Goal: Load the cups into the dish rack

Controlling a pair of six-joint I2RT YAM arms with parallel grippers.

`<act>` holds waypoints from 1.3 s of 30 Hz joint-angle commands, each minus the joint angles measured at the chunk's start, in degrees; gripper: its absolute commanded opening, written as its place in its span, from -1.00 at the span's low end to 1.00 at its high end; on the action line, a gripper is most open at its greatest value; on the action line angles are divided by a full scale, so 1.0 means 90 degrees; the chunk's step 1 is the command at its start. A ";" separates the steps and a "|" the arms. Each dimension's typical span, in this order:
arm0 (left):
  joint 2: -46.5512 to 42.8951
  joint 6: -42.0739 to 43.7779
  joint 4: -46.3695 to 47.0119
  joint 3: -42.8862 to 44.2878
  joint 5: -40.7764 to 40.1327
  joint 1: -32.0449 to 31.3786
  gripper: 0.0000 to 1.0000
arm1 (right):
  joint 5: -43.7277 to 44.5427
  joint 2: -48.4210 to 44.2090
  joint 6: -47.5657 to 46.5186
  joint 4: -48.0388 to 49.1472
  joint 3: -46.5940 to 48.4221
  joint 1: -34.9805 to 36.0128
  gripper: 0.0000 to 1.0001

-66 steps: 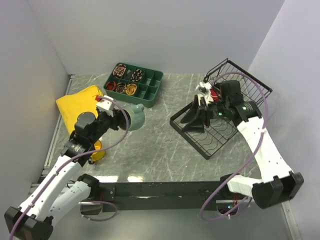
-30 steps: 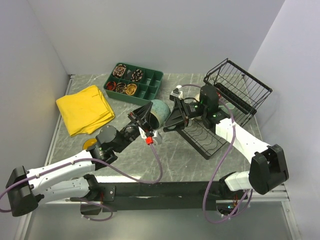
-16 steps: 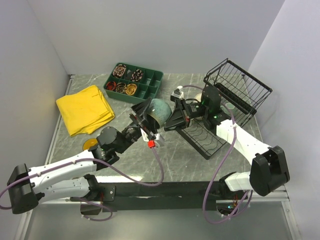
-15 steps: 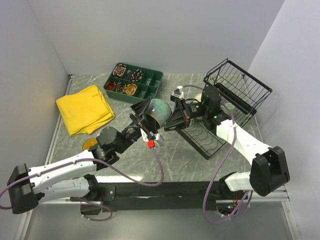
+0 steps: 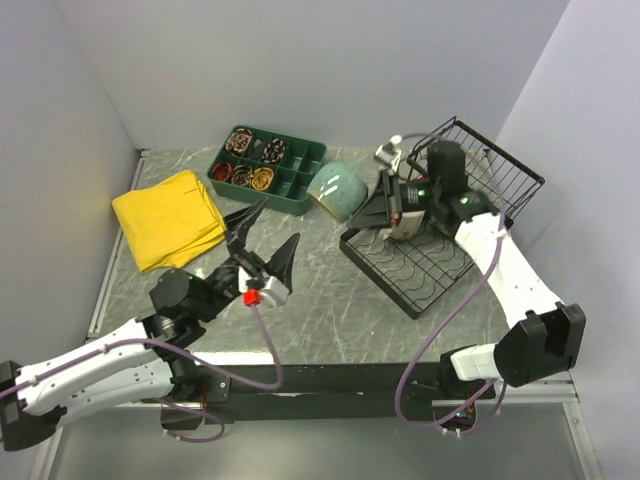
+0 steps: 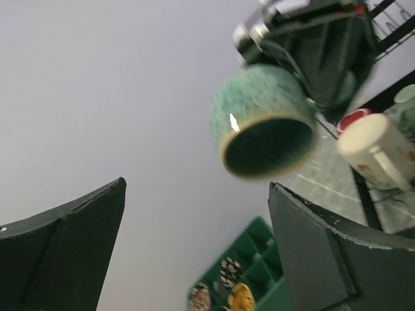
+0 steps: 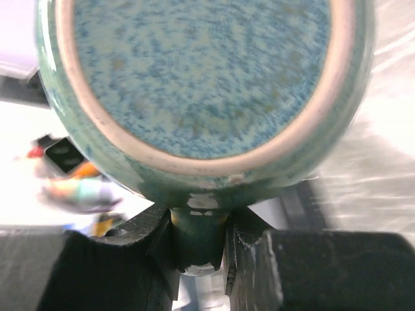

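The larger grey-green cup [image 5: 340,190] hangs in the air beside the left corner of the black dish rack [image 5: 420,285], tilted on its side. My right gripper [image 5: 376,210] is shut on its handle. In the right wrist view the handle is pinched between the fingers [image 7: 253,259], with the cup's speckled bottom [image 7: 194,78] filling the frame. My left gripper [image 5: 265,240] stands wide open and empty over the table's middle, apart from the cup. From the left wrist the cup's dark mouth [image 6: 266,139] faces me. A cream cup [image 6: 376,146] and a red one [image 6: 353,120] lie in the rack.
A dark green compartment tray [image 5: 300,185] with small items sits at the back, just left of the held cup. A folded yellow cloth [image 5: 168,215] lies at the left. The rack's raised wire basket [image 5: 490,170] stands at the back right, behind my right arm.
My left gripper opened, let go of the grey-green cup and drew back to the near left. My right gripper closed on the handle and carried the cup back and right, nearer the rack.
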 commanded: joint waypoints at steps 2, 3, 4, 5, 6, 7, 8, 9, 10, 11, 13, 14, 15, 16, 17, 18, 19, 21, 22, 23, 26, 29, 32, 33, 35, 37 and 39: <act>-0.0657 -0.1464 -0.1144 -0.0216 -0.0543 -0.0029 0.93 | 0.1807 -0.0040 -0.4299 -0.3432 0.1800 -0.0085 -1.00; -0.0726 -0.1671 -0.1223 -0.0226 -0.0671 -0.0029 0.93 | 0.2187 -0.0148 -0.4522 -0.3482 0.1762 -0.0075 -1.00; -0.0804 -0.1895 -0.1301 -0.0216 -0.0817 -0.0039 0.93 | 0.2722 -0.0294 -0.4553 -0.3366 0.1646 -0.0065 -1.00; -0.0824 -0.2332 -0.1389 -0.0216 -0.1022 -0.0029 0.93 | 0.3105 -0.0634 -0.4640 -0.3287 0.1403 -0.0065 -1.00; -0.0843 -0.2530 -0.1534 -0.0206 -0.1410 -0.0029 0.93 | 0.3466 -0.0802 -0.4709 -0.3161 0.1275 -0.0046 -1.00; -0.0805 -0.2774 -0.1633 -0.0148 -0.1685 -0.0029 0.93 | 0.3760 -0.1122 -0.4893 -0.3121 0.1148 -0.0036 -1.00; -0.0775 -0.3289 -0.1730 -0.0090 -0.1949 -0.0029 0.93 | 0.4372 -0.1261 -0.4992 -0.3082 0.0934 -0.0036 -1.00; -0.0727 -0.3545 -0.1992 -0.0021 -0.2541 -0.0029 0.93 | 0.4610 -0.1407 -0.5089 -0.3043 0.0826 -0.0046 -1.00; -0.0610 -0.3799 -0.2208 0.0153 -0.2760 -0.0020 0.93 | 0.4912 -0.1554 -0.5313 -0.3023 0.0718 -0.0036 -1.00; -0.0551 -0.4266 -0.2442 0.0261 -0.2907 -0.0010 0.93 | 0.5341 -0.1845 -0.5373 -0.2975 0.0446 -0.0036 -1.00; -0.0405 -0.4679 -0.3250 0.0534 -0.2928 0.0039 0.93 | 0.5656 -0.2295 -0.5820 -0.2867 0.0162 -0.0046 -1.00; -0.0375 -0.5077 -0.3458 0.0584 -0.2860 0.0058 0.93 | 0.5812 -0.2442 -0.5900 -0.2818 -0.0178 -0.0046 -1.00; -0.0336 -0.5245 -0.3643 0.0623 -0.2744 0.0068 0.93 | 0.6094 -0.2570 -0.5959 -0.2692 -0.0346 -0.0046 -1.00; -0.0278 -0.5402 -0.3868 0.0682 -0.2607 0.0097 0.93 | 0.6174 -0.2803 -0.6259 -0.2710 -0.0502 -0.0036 -1.00; -0.0258 -0.5867 -0.3909 0.0692 -0.2635 0.0107 0.93 | 0.6301 -0.2921 -0.6291 -0.2682 -0.0842 -0.0036 -1.00; -0.0238 -0.6085 -0.3948 0.0692 -0.2645 0.0127 0.93 | 0.6621 -0.3038 -0.6263 -0.2469 -0.1019 -0.0046 -1.00; -0.0238 -0.6377 -0.3967 0.0692 -0.2645 0.0127 0.93 | 0.6779 -0.3233 -0.6301 -0.2389 -0.1186 -0.0065 -1.00; -0.0296 -0.6847 -0.3870 0.0615 -0.2548 0.0137 0.93 | 0.6946 -0.3420 -0.6301 -0.2165 -0.1606 -0.0133 -1.00; -0.0393 -0.6955 -0.3822 0.0498 -0.2489 0.0137 0.93 | 0.6947 -0.3565 -0.6330 -0.2106 -0.1723 -0.0240 -1.00; -0.0443 -0.7130 -0.3715 0.0439 -0.2382 0.0137 0.93 | 0.6927 -0.3615 -0.6321 -0.2076 -0.1860 -0.0280 -1.00; -0.0667 -0.7278 -0.3636 0.0253 -0.2303 0.0127 0.93 | 0.6820 -0.3606 -0.6243 -0.1988 -0.1861 -0.0426 -1.00; -0.0814 -0.7511 -0.3665 0.0194 -0.2342 0.0137 0.93 | 0.6577 -0.3489 -0.6184 -0.2037 -0.1705 -0.0533 -1.00; -0.0863 -0.8192 -0.3422 0.0019 -0.2031 0.0156 0.93 | 0.6197 -0.3469 -0.6174 -0.2007 -0.1491 -0.0573 -1.00; -0.0844 -0.8447 -0.3276 -0.0136 -0.1711 0.0166 0.93 | 0.6040 -0.3469 -0.6194 -0.2056 -0.1403 -0.0573 -1.00; -0.0698 -0.9246 -0.2672 -0.0313 -0.1280 0.0195 0.93 | 0.5747 -0.3411 -0.6204 -0.2085 -0.1110 -0.0583 -1.00; -0.0367 -0.9834 -0.1883 -0.0557 -0.0579 0.0293 0.93 | 0.5317 -0.3246 -0.6165 -0.2251 -0.0731 -0.0573 -1.00; -0.0006 -1.0732 -0.1372 -0.0674 -0.0079 0.0468 0.93 | 0.5005 -0.3128 -0.6165 -0.2329 -0.0514 -0.0583 -1.00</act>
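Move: The right hand already pinches the green mug by its handle; the free front part of the rack lies about 13 cm to its right, 1 cm ahead and some 20 cm below. From that hand, the cream mug stands about 10 cm ahead and 12 cm right, the red mug 17 ahead and 16 right, the small teal cup 11 ahead and 23 right. From the empty left hand the free part is about 29 cm right, 3 ahead, 26 below. Right hand swings the green mug about 15 cm right, down over the rack, then rises 5; left hand sinks. ##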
